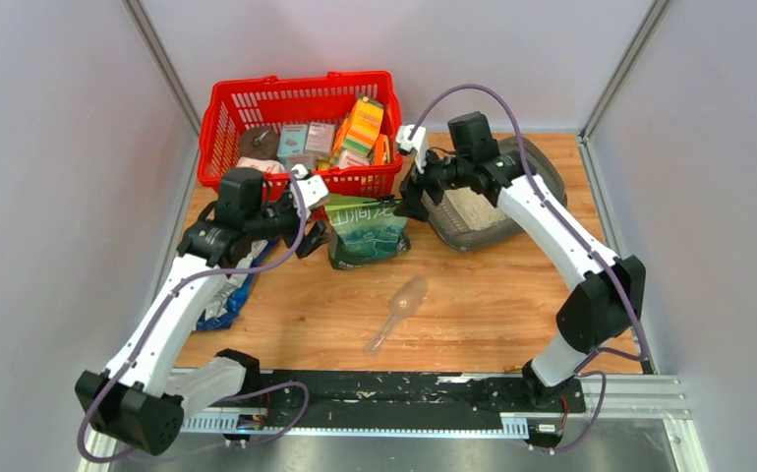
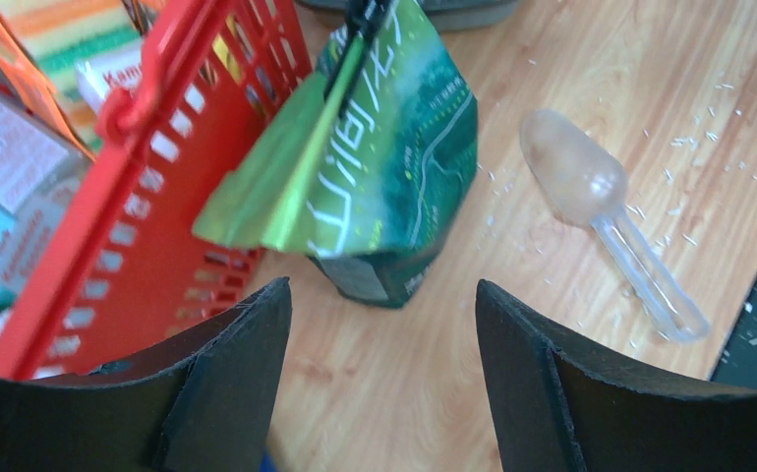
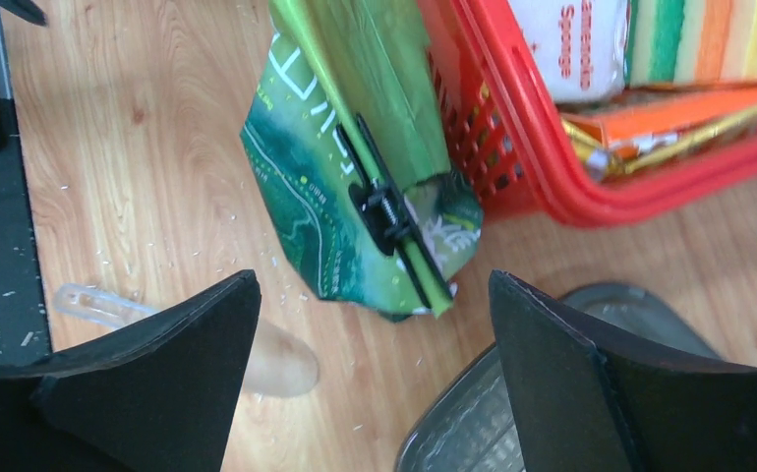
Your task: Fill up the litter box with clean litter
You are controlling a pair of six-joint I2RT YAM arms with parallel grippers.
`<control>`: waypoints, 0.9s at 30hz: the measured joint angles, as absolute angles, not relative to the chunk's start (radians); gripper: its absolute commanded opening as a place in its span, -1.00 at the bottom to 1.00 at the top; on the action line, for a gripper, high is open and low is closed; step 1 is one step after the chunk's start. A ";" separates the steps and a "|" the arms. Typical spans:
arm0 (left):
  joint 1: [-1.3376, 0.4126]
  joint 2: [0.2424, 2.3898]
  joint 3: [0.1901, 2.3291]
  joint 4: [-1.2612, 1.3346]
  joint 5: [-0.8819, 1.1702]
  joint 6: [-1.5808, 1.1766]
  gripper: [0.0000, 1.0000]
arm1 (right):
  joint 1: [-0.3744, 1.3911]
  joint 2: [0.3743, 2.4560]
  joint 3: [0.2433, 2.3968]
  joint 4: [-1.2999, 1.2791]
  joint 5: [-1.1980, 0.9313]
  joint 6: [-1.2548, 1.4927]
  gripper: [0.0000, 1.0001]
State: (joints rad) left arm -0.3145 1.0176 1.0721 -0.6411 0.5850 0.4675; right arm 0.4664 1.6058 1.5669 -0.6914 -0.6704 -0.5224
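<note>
The dark grey litter box (image 1: 544, 175) lies at the back right of the table with pale clean litter (image 1: 473, 205) inside; its rim (image 3: 468, 423) shows low in the right wrist view. A green pouch (image 1: 367, 232) stands between the two arms, its top folded and held by a black clip (image 3: 384, 211). My left gripper (image 1: 313, 234) hovers open just left of the pouch (image 2: 394, 167), nothing between its fingers (image 2: 382, 295). My right gripper (image 1: 410, 201) is open above the box's left end, right of the pouch, and also empty (image 3: 375, 280).
A red mesh basket (image 1: 219, 118) full of packets stands behind the pouch. A clear plastic scoop (image 1: 397, 313) lies on the wood in front of the pouch. A blue-silver foil bag (image 1: 225, 300) lies under the left arm. Stray granules dot the table.
</note>
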 measured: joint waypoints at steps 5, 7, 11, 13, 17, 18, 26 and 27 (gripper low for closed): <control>-0.349 1.159 1.129 -0.549 0.587 0.495 0.47 | 0.503 1.686 1.650 -0.694 -0.690 -0.652 0.71; -0.357 1.208 1.151 -0.526 0.583 0.509 0.47 | 0.519 1.701 1.662 -0.699 -0.691 -0.712 0.68; -0.361 1.303 1.185 -0.494 0.572 0.536 0.40 | 0.540 1.728 1.682 -0.714 -0.690 -0.808 0.54; -0.361 1.341 1.189 -0.482 0.560 0.545 0.36 | 0.549 1.742 1.684 -0.723 -0.687 -0.853 0.51; -0.361 1.395 1.189 -0.474 0.545 0.556 0.17 | 0.556 1.764 1.684 -0.739 -0.675 -0.896 0.41; -0.361 1.403 1.189 -0.468 0.542 0.558 0.12 | 0.556 1.767 1.684 -0.739 -0.671 -0.899 0.39; -0.361 1.430 1.189 -0.445 0.541 0.575 -0.38 | 0.558 1.792 1.684 -0.708 -0.639 -0.896 0.00; -0.361 1.431 1.189 -0.446 0.542 0.576 -0.42 | 0.559 1.796 1.684 -0.705 -0.636 -0.895 -0.06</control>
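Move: Ahead of the left hand by about 10 cm, 4 cm to its right and 6 cm below is the left end of the litter bag's top strip; the red basket's middle is some 26 cm ahead, 4 cm left, and the scoop 10 cm back, 15 cm right. From the right hand, the black clip near the strip's other end is about 3 cm ahead, 5 cm left and 6 cm below; the litter tray is 10 cm ahead, 20 cm right. Converging on the two ends of the bag's top, the left hand reaches forward about 9 cm, drifting right, then sinks some 5 cm so that its half-closing fingers flank the left end of the strip. The right hand slides about 4 cm left, turning counter-clockwise some 15 degrees, then lowers about as much and eases forward, its fingers narrowing at the clip but still well apart. ##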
